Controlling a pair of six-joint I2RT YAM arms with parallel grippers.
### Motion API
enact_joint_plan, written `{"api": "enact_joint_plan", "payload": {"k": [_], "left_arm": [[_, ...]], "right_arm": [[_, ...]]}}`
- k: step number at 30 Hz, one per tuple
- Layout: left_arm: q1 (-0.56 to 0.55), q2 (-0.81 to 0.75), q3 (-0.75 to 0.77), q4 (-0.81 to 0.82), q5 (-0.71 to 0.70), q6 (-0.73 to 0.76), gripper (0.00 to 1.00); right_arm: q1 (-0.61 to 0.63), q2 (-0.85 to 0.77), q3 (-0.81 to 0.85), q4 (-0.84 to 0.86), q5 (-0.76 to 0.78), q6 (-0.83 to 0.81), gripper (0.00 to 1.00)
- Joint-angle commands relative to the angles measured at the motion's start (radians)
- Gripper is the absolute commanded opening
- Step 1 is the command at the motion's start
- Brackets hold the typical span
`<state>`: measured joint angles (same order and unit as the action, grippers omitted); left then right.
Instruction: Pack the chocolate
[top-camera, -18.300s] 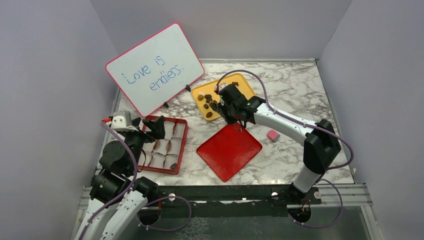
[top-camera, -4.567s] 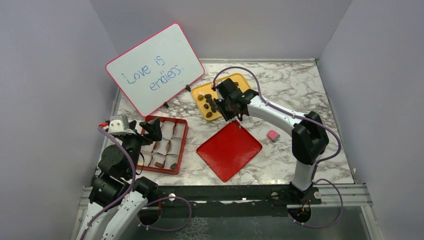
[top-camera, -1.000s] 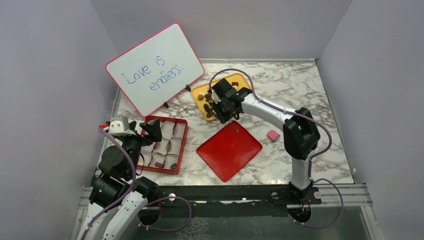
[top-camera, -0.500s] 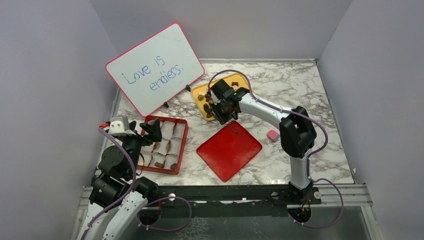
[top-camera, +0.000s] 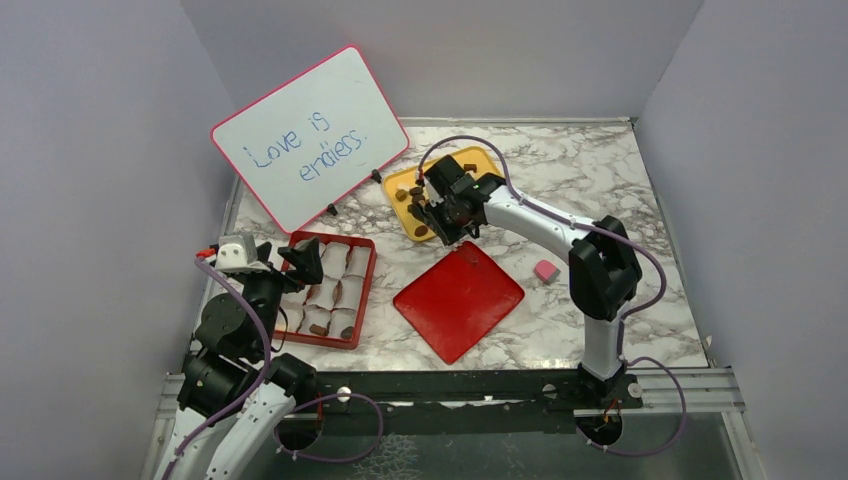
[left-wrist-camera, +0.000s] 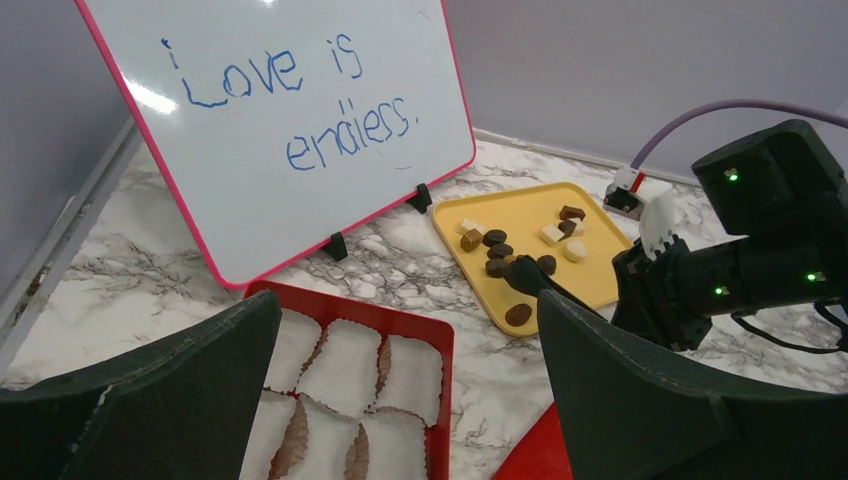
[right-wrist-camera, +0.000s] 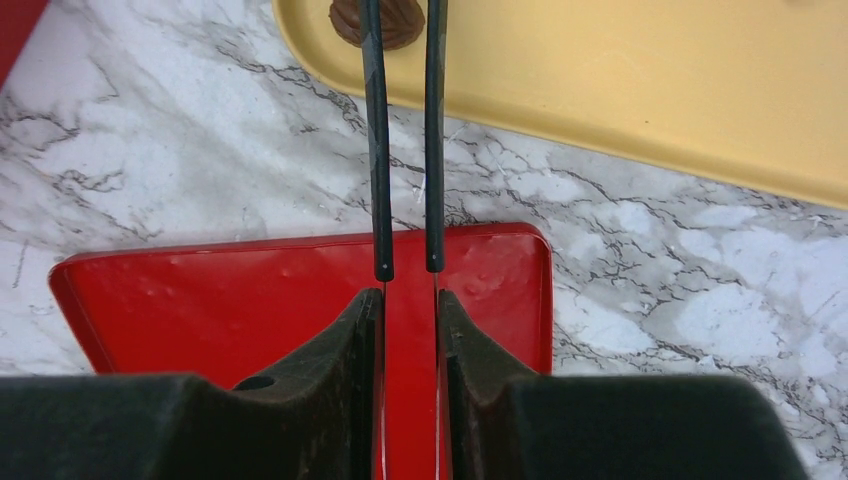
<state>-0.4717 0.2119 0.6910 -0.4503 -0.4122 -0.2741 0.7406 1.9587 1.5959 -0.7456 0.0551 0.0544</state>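
Observation:
Several chocolate pieces (top-camera: 415, 193), mostly dark brown and a few cream, lie on a yellow tray (top-camera: 482, 163) at the back middle. My right gripper (top-camera: 443, 212) hovers over the tray's near edge, shut on thin black tongs (right-wrist-camera: 378, 150). In the right wrist view the tongs pass over one brown chocolate (right-wrist-camera: 402, 22) on the yellow tray (right-wrist-camera: 650, 90). My left gripper (top-camera: 291, 257) is wide open above the red box (top-camera: 368, 292) of white paper cups (left-wrist-camera: 335, 365). The left wrist view shows the chocolate (left-wrist-camera: 497, 250) and the tong tip (left-wrist-camera: 522, 273) among the pieces.
A red lid (top-camera: 460, 300) lies flat in the middle of the marble table. A small pink cube (top-camera: 545, 270) sits to its right. A whiteboard (top-camera: 310, 135) reading "Love is endless" leans at the back left. Grey walls close in three sides.
The right gripper has lowered the tongs toward a chocolate at the tray's near edge, and its arm has shifted slightly. The left arm has not moved.

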Motion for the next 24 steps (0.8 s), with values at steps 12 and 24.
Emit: {"api": "enact_joint_plan", "payload": {"k": [12, 24], "left_arm": [[-0.002, -0.025, -0.007, 0.033, -0.011, 0.006, 0.99], [-0.002, -0.046, 0.004, 0.032, -0.055, 0.0, 0.99]], "right_arm": [[0.025, -0.249, -0.146, 0.117, -0.106, 0.028, 0.23], [0.239, -0.252, -0.14, 0.129, -0.078, 0.06, 0.23]]}}
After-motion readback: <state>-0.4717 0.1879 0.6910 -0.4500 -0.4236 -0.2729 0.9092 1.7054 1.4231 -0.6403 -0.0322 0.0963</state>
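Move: Off to the right hand's left, about 26 cm away and some 8 cm nearer the base, lies the middle of the red box of paper cups, about 7 cm below the hand, which already holds the black tongs. The yellow tray's middle is roughly 13 cm straight ahead, its nearest chocolate some 5 cm ahead and 5 cm left; the red board's middle is 10 cm back and 3 cm right. From the left hand the box is about 5 cm ahead, 3 cm left and 28 cm below. Lifting the tongs' head out of the chocolates on the yellow tray, the right hand first rises about 4 cm nearly straight up, then sweeps back and to the left at growing speed, over the red board and towards the red box, about 8 cm back in all. The wrist tilts its left side up and swings counter-clockwise, some 10 degrees each, while the fingers keep the tongs pinched. ##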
